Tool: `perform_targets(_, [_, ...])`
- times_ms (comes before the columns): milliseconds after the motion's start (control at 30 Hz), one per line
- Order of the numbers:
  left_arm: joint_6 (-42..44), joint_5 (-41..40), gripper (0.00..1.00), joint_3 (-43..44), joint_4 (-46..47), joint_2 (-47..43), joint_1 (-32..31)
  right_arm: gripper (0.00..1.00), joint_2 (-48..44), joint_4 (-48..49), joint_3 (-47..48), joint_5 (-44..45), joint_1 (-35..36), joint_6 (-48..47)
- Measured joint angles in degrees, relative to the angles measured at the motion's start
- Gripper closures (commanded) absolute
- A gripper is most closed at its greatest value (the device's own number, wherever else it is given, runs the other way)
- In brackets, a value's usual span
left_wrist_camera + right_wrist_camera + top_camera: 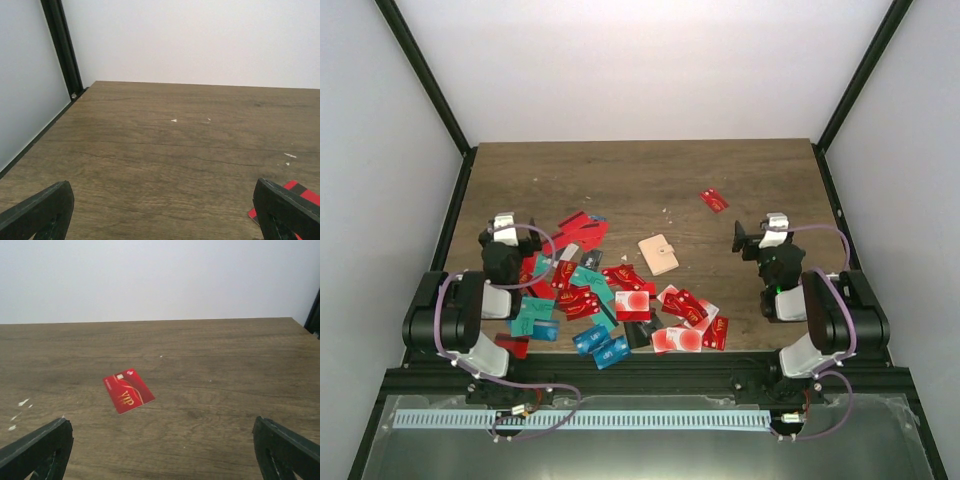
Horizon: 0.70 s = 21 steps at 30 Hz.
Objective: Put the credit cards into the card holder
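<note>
The beige card holder (658, 254) lies closed on the table's middle, snap tab on top. Many credit cards (582, 300), mostly red with some teal, blue, black and white-red, lie scattered from the left to the near middle. One red card (714, 200) lies alone farther back; it shows in the right wrist view (128, 390) ahead of and left of my right gripper (160, 452). My left gripper (508, 236) is open and empty over the left end of the pile; a red card edge (290, 189) shows by its right finger. My right gripper (758, 238) is open and empty, right of the holder.
The wooden table (650, 175) has black frame posts along its left edge (62, 50) and right edge (830, 190), with white walls behind. Small white specks (20, 403) lie on the wood.
</note>
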Motion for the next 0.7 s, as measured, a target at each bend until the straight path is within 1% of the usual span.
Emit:
perform_targets(67, [0.46,1.09,0.0,0.42,-0.5,0.0,0.0,0.0,-0.9,-2.16,0.55,1.14,0.0,0.52])
perform_targets(133, [0.55,1.29,0.0,0.83,-0.98,-0.11,0.0,0.0,-3.3,-7.32,2.36,2.19,0.0,0.98])
perform_targets(200, [0.52,1.14,0.0,1.84,-4.83,-1.77,0.0,0.0,-7.15,-13.38,5.51,3.13,0.0,2.05])
perform_targets(267, [0.0,0.44,0.0,4.44,-12.87,-5.97,0.0,0.0,-11.58,-18.6,8.94,3.39,0.0,3.69])
perform_targets(333, [-1.36,-0.39,0.0,9.42,-22.32,-11.02,0.0,0.0,-15.78,-24.96,13.4,3.04,0.0,5.53])
perform_targets(400, [-3.13,-0.59,0.0,15.37,-30.34,-15.98,0.0,0.0,-18.53,-30.45,18.51,1.88,0.0,7.02])
perform_targets(467, [-6.29,-1.68,0.0,19.93,-36.76,-21.22,-0.04,0.0,-20.04,-33.46,22.25,0.35,0.0,8.7])
perform_targets(533, [-11.61,-4.7,0.0,22.25,-43.1,-26.67,-0.04,0.0,-21.2,-35.95,24.63,-1.07,-0.07,13.05])
perform_targets(600, [-15.23,-6.75,0.0,22.43,-47.8,-31.17,0.04,0.0,-21.46,-38.36,25.62,-4.5,-0.81,18.01])
perform_targets(667, [-18.1,-7.5,0.0,22.45,-53.09,-34.8,0.11,0.0,-20.06,-41.97,26.86,-8.44,-1.4,21.22])
perform_targets(700, [-19.5,-7.72,0.0,22.82,-56.33,-35.69,0.11,0.0,-17.94,-45.66,28.92,-10.78,-1.49,22.56])
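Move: The card holder lies about 27 cm to the right hand's left and 3 cm ahead, some 13 cm below. From that hand, the lone red card lies about 21 cm ahead and 11 cm left, and the red-and-white cards some 17 cm back and 16 cm left, both equally low. From the left hand, the holder is roughly 38 cm right, 3 cm ahead and 13 cm below. The card holder and scattered cards lie below, untouched, as both empty grippers rise quickly, each topping out some 17 cm up. The left drifts forward, then back about 5 cm, rolling right side up. The right edges forward about 4 cm, rolls left side up some 20 degrees, and at last starts to sink and swing left. Fingers stay wide open. ##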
